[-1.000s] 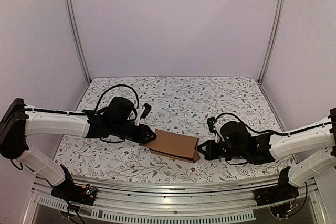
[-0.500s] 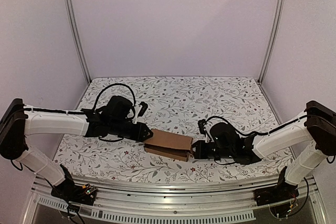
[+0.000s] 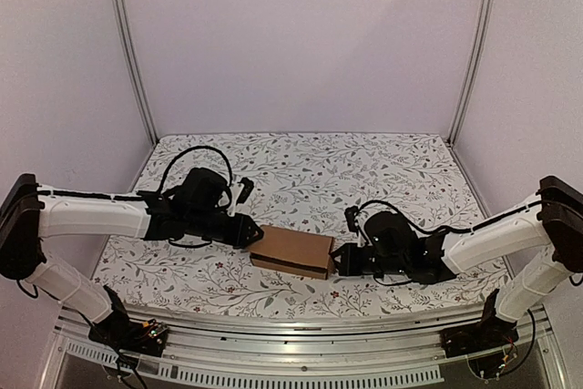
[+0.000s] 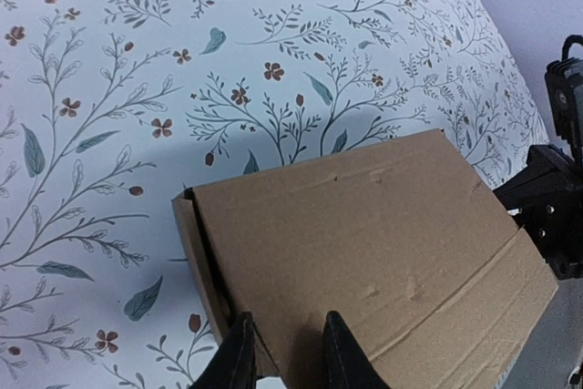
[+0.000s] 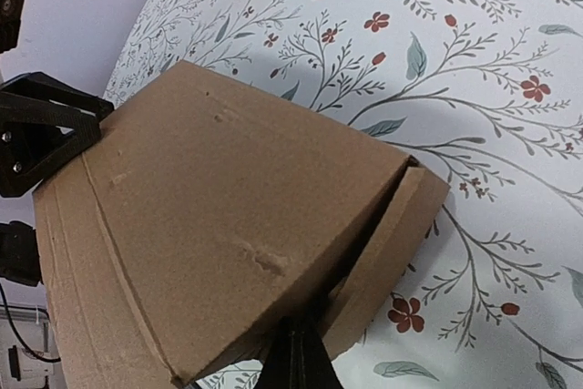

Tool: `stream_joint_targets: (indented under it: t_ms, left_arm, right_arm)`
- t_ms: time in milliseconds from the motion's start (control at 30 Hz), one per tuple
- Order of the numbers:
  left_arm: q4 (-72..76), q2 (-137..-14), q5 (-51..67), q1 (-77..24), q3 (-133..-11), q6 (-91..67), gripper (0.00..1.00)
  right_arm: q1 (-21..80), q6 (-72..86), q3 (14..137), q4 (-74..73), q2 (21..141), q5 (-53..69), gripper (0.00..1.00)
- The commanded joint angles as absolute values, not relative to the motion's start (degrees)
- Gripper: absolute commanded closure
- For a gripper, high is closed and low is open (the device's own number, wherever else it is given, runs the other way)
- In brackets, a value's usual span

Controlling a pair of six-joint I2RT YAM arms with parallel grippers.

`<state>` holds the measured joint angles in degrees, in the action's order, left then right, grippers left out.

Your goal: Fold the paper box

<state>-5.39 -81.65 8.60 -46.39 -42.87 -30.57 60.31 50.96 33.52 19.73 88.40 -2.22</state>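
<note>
The paper box (image 3: 291, 250) is a plain brown oblong carton lying on the flowered table between both arms. My left gripper (image 3: 250, 234) is at its left end. In the left wrist view the box (image 4: 364, 243) fills the lower half, and the left gripper (image 4: 284, 353) grips its near edge, with one finger (image 4: 235, 357) in the slot by the end flap and the other on the top panel. My right gripper (image 3: 335, 260) is shut, and its joined tips (image 5: 296, 353) press into the gap beside the loose end flap (image 5: 392, 261) of the box (image 5: 209, 225).
The flowered cloth (image 3: 310, 170) covers the table, which is enclosed by pale walls with metal posts (image 3: 127, 43) at the back corners. A metal rail (image 3: 291, 353) runs along the near edge. Black cables loop above both wrists.
My right gripper has slid left against the box's right end. The box and my left gripper have shifted slightly left, and the box lies flatter.
</note>
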Motion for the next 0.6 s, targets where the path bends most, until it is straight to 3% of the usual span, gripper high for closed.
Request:
stream_joint_targets:
  t_ms: [0, 267, 567]
  left_arm:
    - [-8.6, -81.4, 8.8, -46.8, -40.6, -30.6, 0.76]
    - [-8.0, -81.5, 8.6, -46.8, -40.2, -31.1, 0.76]
    - [-8.2, -81.7, 8.3, -46.8, -40.5, -31.0, 0.77]
  right_arm:
    - [60.3, 46.2, 35.8, 6.8, 82.2, -8.4, 1.00]
    - [60.2, 40.8, 39.5, -5.1, 75.1, -12.4, 1.00]
    - [62.3, 35.5, 49.7, -5.9, 79.9, -11.6, 1.00]
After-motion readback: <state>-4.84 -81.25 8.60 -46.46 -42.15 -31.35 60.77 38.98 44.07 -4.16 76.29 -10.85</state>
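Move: The right hand's shut fingers are at the box's right end, the end wall's middle only about 1 cm to the hand's left, level fore and aft and roughly 1 cm below. The middle of the box lies some 10 cm to this hand's left, about 3 cm farther out and 1 cm lower. From the left hand, which stays at the box's other end, that right end is about 17 cm to the right, 6 cm back and 3 cm lower. The right hand's closed fingers come free of the gap between lid and end wall at the box's right end, backing off right about 3 cm while climbing, then easing slightly left again as the rise goes on to some 8 cm. They tip up and roll by roughly 15 degrees in all and stay shut. The left hand stays put on the left end. ##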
